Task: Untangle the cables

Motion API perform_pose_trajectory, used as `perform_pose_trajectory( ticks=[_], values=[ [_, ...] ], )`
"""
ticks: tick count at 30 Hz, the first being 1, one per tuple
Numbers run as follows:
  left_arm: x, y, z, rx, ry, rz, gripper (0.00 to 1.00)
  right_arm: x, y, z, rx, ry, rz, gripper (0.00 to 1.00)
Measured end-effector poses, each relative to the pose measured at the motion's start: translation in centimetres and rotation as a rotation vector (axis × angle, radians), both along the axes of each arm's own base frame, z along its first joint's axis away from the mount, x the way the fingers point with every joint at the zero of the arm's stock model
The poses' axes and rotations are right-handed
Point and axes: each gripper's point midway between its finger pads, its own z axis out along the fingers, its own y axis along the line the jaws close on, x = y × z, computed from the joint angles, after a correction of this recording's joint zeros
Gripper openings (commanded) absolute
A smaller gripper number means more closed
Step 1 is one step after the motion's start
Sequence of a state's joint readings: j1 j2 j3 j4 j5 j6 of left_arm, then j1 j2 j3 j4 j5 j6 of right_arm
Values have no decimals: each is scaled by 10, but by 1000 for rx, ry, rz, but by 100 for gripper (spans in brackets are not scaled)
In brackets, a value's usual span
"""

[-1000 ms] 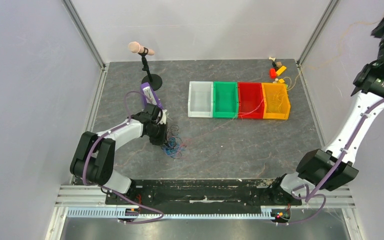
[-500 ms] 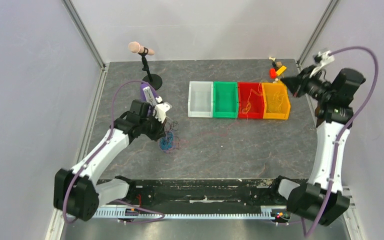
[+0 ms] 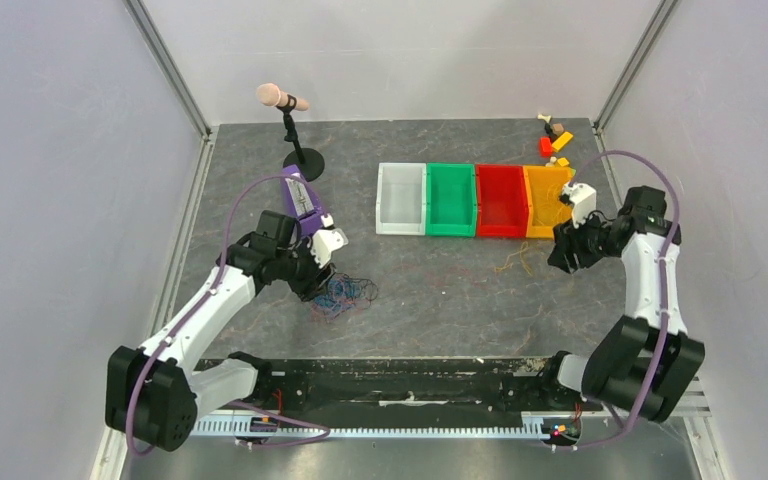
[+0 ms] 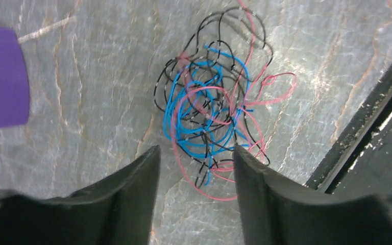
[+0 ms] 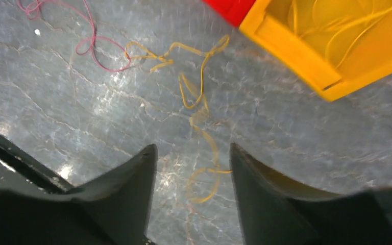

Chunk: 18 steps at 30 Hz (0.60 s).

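Note:
A tangle of blue, black and red cables (image 4: pixel 212 109) lies on the grey table, just right of my left gripper (image 3: pixel 322 287) in the top view (image 3: pixel 342 293). In the left wrist view my left gripper (image 4: pixel 196 149) is open above the tangle's near edge, with only loose loops showing between its fingers. A single yellow cable (image 5: pixel 200 97) lies loose in front of the yellow bin (image 5: pixel 306 56), beside a thin red cable (image 5: pixel 94 48). My right gripper (image 5: pixel 193 146) hangs open over the yellow cable's near loop and holds nothing. The top view shows my right gripper (image 3: pixel 560 255) beside that cable (image 3: pixel 510 263).
Four bins stand in a row: clear (image 3: pixel 401 228), green (image 3: pixel 450 230), red (image 3: pixel 501 232), yellow (image 3: pixel 550 234), with yellow strands inside the last. A microphone stand (image 3: pixel 295 140) is at the back left, small toys (image 3: pixel 552 138) at the back right. A black rail (image 4: pixel 367 127) borders the near edge.
Both grippers have opened. The left one let go of the tangle, which has settled on the table. The right arm swung down from high on the right to the table beside the yellow bin.

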<state>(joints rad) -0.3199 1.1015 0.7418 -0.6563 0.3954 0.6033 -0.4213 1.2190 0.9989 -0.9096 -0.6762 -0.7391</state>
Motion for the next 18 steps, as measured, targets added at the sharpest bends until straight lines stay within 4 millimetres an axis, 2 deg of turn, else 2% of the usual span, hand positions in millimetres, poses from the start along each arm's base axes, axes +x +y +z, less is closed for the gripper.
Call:
perform_pose_trajectory(
  ticks=[2,3,7,10,14,18],
  values=[
    [-1,-6,5,-21,5,-36,75,-6,-5,-17,-21,70,33,89],
    [0,-11,10,-36,7,-58,76,-8,-5,-22,-22,94,46,91],
    [13,-40,38,-90,-27,-151,77,-8,5,-17,-35,101,159,90],
    [18,-74,50,-132,-44,-250,77,-9,31,-15,-41,73,283,89],
    [11,-124,39,-182,13,-346,77,-15,64,-33,-43,66,414,89],
    [-1,-165,19,-225,93,-388,77,-9,80,-51,-66,47,506,89]
  ],
)
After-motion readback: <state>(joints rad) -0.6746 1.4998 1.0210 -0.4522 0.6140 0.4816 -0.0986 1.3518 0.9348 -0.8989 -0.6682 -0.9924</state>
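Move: Some 26 cm to the left hand's right, about 5 cm ahead and 9 cm below, lies the pink cable's loose loop; the blue-black tangle is about 4 cm right, 1 cm ahead and 8 cm below, the white bin 24 cm ahead, 17 cm right. From the right hand, the yellow cable's heap is roughly 6 cm ahead, 6 cm left, 14 cm down, the pink loop 24 cm left, 3 cm ahead, the orange bin 21 cm ahead, 2 cm right. Sweeping about 16 cm to the right in an arc that rises 5 cm and sinks partway again, the left hand leaves the tangle for the pink loop, turning clockwise as its fingers finish opening. The right hand's fingers spread wide, clear of the yellow strand; it dips, then travels 8 cm left and sinks 5 in all over the yellow cable, turning some 30 degrees counter-clockwise. ##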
